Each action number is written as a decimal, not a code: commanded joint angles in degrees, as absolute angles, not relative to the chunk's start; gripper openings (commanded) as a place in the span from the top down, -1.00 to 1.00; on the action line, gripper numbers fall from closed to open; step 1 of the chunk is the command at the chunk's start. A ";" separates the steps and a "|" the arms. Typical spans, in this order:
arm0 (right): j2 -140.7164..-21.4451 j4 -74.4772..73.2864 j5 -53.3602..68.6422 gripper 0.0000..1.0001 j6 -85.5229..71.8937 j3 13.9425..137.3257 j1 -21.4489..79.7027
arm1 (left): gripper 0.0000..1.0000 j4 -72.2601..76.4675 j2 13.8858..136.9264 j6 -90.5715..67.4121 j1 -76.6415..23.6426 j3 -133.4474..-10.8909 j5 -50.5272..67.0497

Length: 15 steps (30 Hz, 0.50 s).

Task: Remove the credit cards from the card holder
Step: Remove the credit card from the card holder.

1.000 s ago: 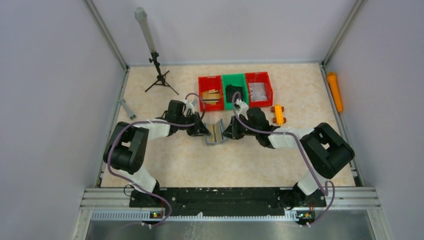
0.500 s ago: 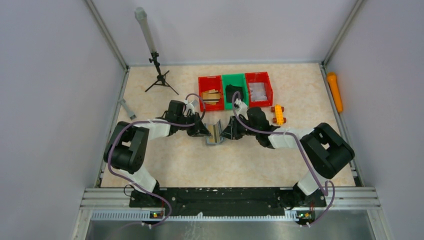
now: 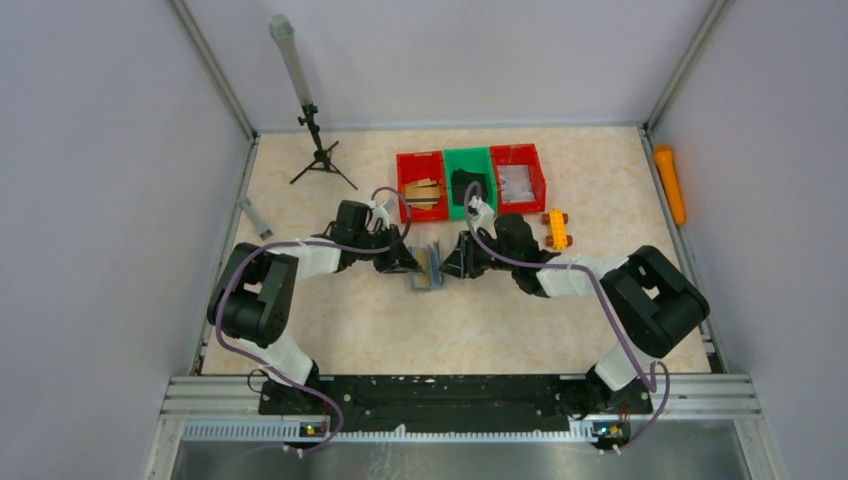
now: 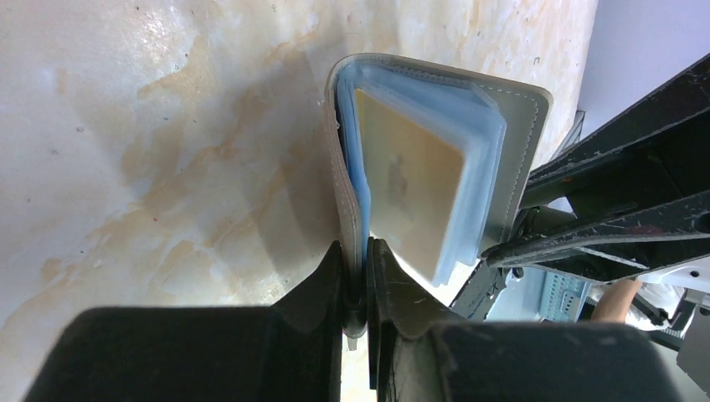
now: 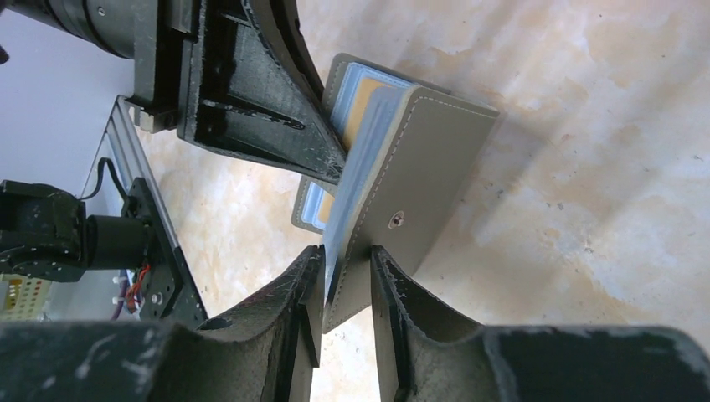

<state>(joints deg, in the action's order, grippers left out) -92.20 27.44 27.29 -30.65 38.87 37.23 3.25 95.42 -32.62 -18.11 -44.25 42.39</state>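
The grey card holder (image 3: 428, 268) stands half open on its edge between my two grippers. My left gripper (image 3: 411, 263) is shut on the holder's left flap (image 4: 345, 193), pinching it with the blue pockets. A cream-yellow credit card (image 4: 410, 180) sits in a blue sleeve, facing the left wrist camera. My right gripper (image 5: 346, 276) straddles the lower edge of the right flap (image 5: 427, 167), jaws apart with a gap on the inner side. More yellow credit card (image 5: 362, 109) shows inside. The left gripper's black fingers (image 5: 268, 100) appear at the far side.
Behind the holder stand a red bin (image 3: 422, 185), a green bin (image 3: 469, 180) with a black object, and a second red bin (image 3: 517, 178). A yellow toy (image 3: 557, 229) lies behind the right arm. A tripod (image 3: 318, 150) stands back left, an orange cylinder (image 3: 668, 183) far right.
The right gripper's jaws have spread apart around the right flap. The holder now stands folded narrower than a second ago. The left gripper keeps its pinch.
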 commanded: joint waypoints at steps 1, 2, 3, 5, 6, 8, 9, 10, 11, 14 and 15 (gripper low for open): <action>-89.65 31.98 29.04 0.43 -30.83 38.33 37.35 | 0.75 4.92 95.32 -31.55 -18.37 -45.97 42.98; -89.72 31.95 28.96 0.43 -30.81 38.32 37.35 | 0.75 4.92 95.33 -31.55 -18.37 -46.03 43.06; -89.69 31.63 28.74 0.48 -30.75 38.40 37.33 | 0.75 4.97 95.31 -31.55 -18.37 -45.99 43.09; -89.89 30.90 28.36 0.53 -30.49 38.70 37.35 | 0.75 5.01 95.20 -31.55 -18.37 -45.92 43.13; -89.99 30.55 28.13 0.53 -30.44 38.86 37.35 | 0.75 5.11 95.14 -31.55 -18.37 -45.84 43.20; -90.29 28.78 27.08 0.45 -29.97 39.52 37.35 | 0.75 5.46 94.82 -31.63 -18.37 -45.75 43.43; -90.42 27.88 26.42 0.35 -29.68 39.81 37.35 | 0.75 5.75 94.69 -31.72 -18.37 -45.61 43.51; -90.49 27.13 25.82 0.25 -29.51 39.96 37.35 | 0.75 5.91 94.52 -31.73 -18.37 -45.55 43.66; -90.46 26.45 25.04 0.15 -29.31 40.06 37.35 | 0.75 6.01 94.37 -31.73 -18.37 -45.45 43.68; -90.23 24.52 23.18 -0.23 -28.74 40.42 37.35 | 0.75 6.22 94.00 -31.77 -18.37 -45.20 43.71; -90.11 24.06 22.55 -0.30 -28.60 40.47 37.35 | 0.75 6.24 93.96 -31.81 -18.37 -45.26 43.73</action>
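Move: The half-open card holder is between the two hands; its middle is about 4 cm left of the right hand, roughly 1 cm ahead and 3 cm below. From the right hand, the left red box lies some 16 cm ahead and 4 cm left, and the green box 16 cm ahead and 5 cm right. The left hand already pinches the holder's left side, with the holder's middle about 3 cm right, 1 cm back and 1 cm below. With its tips straddling the upright right-hand cover and its clear sleeves, the right hand rises barely half a centimetre, then sinks about 1 cm and eases slightly right, its fingers spreading to roughly twice their gap so that they come free of the leaves but stay around the cover's edge. The left hand stays put, keeping its pinch on the holder's left side and holding it in place. ##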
